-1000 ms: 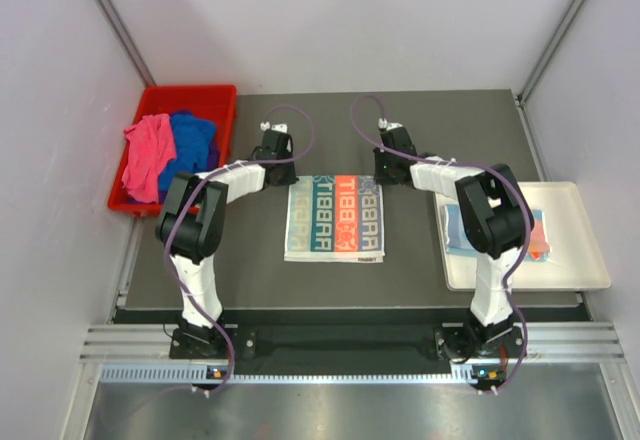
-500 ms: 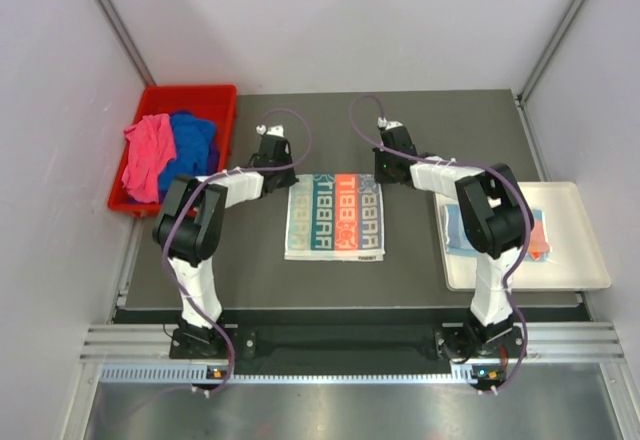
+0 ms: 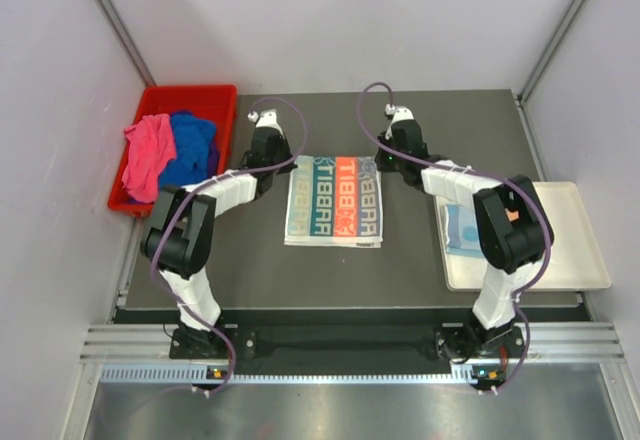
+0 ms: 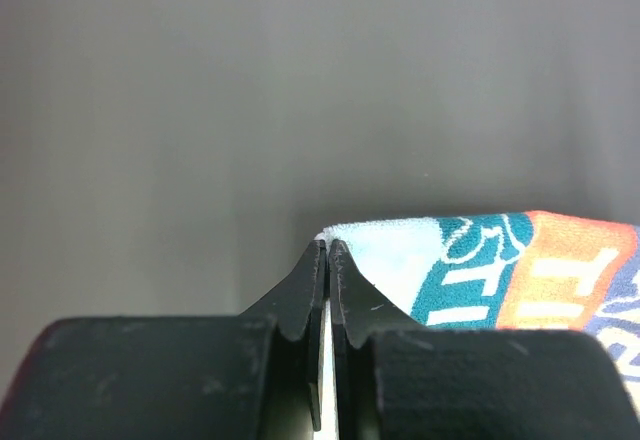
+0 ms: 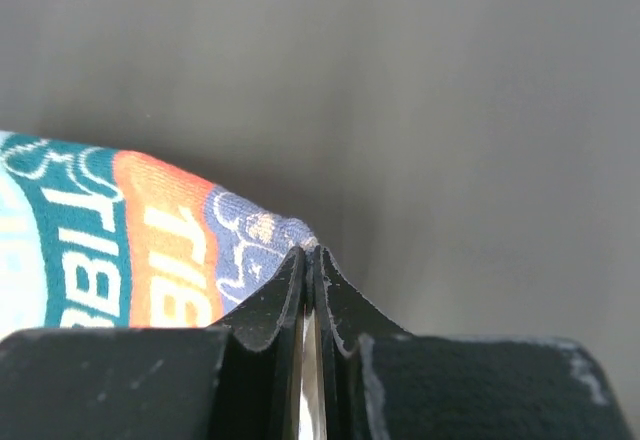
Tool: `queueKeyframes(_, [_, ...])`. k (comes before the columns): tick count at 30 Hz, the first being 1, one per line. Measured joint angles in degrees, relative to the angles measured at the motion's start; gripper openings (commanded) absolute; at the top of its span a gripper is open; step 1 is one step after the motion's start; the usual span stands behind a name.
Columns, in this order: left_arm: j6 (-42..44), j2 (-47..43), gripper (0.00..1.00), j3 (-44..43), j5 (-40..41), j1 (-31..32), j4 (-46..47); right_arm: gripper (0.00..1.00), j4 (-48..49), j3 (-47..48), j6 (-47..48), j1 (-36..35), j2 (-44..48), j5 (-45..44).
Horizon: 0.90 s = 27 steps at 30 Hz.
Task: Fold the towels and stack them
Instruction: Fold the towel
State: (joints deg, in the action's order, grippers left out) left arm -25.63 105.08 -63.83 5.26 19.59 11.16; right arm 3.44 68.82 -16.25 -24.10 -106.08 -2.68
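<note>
A cream towel [image 3: 333, 200] with teal and orange lettering lies flat in the middle of the dark table. My left gripper [image 3: 291, 161] is shut on its far left corner, which shows pinched between the black fingertips in the left wrist view, towel [image 4: 480, 270], gripper [image 4: 328, 246]. At the far right corner my right gripper [image 3: 380, 161] is shut the same way, gripper [image 5: 312, 253], towel [image 5: 130, 245]. A pink towel [image 3: 147, 156] and a royal blue towel [image 3: 192, 144] lie heaped in the bin. A light blue towel [image 3: 461, 228] lies on the tray.
The red plastic bin [image 3: 190, 94] stands at the table's back left corner. A white flat tray [image 3: 585, 260] sits at the right edge, partly behind my right arm. Grey walls close in the back and both sides.
Both grippers have shut on the towel's far corners and moved toward the back of the table, drawing its far edge along. The near edge has also slid toward the back.
</note>
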Motion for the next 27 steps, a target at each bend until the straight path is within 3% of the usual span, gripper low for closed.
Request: queueKeyframes(27, [-5.84, -25.90, 0.00, 29.66, -5.44, 0.09, 6.78, 0.04, 9.35, -28.35, -5.40, -4.72, 22.47, 2.78])
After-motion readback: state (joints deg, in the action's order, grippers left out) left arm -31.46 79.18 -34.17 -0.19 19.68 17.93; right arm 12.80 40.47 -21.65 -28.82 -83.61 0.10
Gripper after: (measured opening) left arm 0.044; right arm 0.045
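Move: Each hand already holds a far corner of the Rabbit towel, lifted off the table. The towel's near left corner lies about 27 cm back, 3 cm left and 8 cm below the left hand. The near right corner is some 27 cm straight back and 8 cm below the right hand. The red bin stands roughly 40 cm left of the left hand, about 3 cm farther forward; the already stacked towel lies some 40 cm right and 22 cm back from the right hand. Back towards the robot, side by side and nearly level, both hands draw the pinched far corners some 12 cm over the towel's lower layer towards its near edge. The fingers stay shut on the corners throughout, and each hand rolls only slightly, its outer side dipping 5 to 10 degrees. ##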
